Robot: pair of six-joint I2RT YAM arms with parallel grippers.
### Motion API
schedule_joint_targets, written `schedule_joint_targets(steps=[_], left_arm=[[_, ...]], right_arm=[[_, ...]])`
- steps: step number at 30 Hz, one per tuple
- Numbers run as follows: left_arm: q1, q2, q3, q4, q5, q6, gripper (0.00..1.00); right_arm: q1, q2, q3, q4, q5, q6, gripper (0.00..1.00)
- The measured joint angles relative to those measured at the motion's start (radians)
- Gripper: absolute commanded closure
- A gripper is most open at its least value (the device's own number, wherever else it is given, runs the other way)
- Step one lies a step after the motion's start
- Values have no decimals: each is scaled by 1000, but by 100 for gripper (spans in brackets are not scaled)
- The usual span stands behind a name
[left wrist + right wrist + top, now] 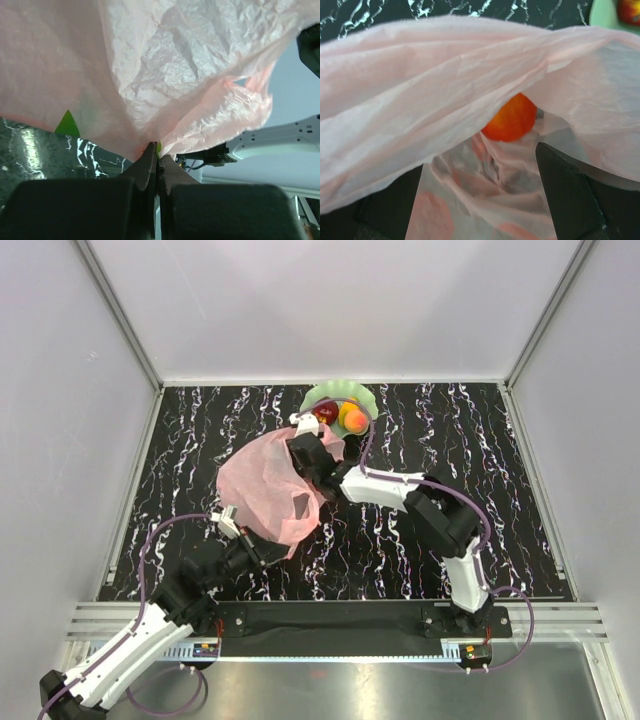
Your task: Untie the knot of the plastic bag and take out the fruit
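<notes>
The pink plastic bag (265, 490) lies crumpled in the middle of the table, its mouth facing the far right. My left gripper (268, 543) is shut on the bag's near edge; in the left wrist view the jaws (156, 151) pinch a fold of the bag (190, 75), which is held taut. My right gripper (312, 455) is open at the bag's mouth. In the right wrist view its fingers (480, 155) stand apart inside the bag (420, 100), just short of an orange-red fruit (511, 119). A dark red fruit (326, 413) and an orange-yellow fruit (352, 420) lie in the green dish.
The green scalloped dish (340, 392) stands just beyond the bag at the table's far edge; its rim (602, 12) shows in the right wrist view. White walls enclose the black marbled table (500, 440) on three sides.
</notes>
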Motion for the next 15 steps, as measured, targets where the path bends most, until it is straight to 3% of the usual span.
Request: schedule_joint_targets(steps=[15], left_arm=[[-1, 40, 18, 112, 182, -81, 100]], right_arm=[[3, 346, 393, -73, 35, 17, 2]])
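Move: From the open right hand, inside the bag, the red-yellow pear lies about 7 cm ahead, 6 cm to the left and 5 cm below. The green bowl is roughly 11 cm ahead and 11 cm to the right, with a peach in it some 9 cm ahead and 15 cm to the right. From the left hand, shut on a corner of the bag, the pear is about 30 cm ahead, 6 cm left and 6 cm lower. The open right hand dives some 9 cm left-forward and down to the pear; left draws bag up and back. ##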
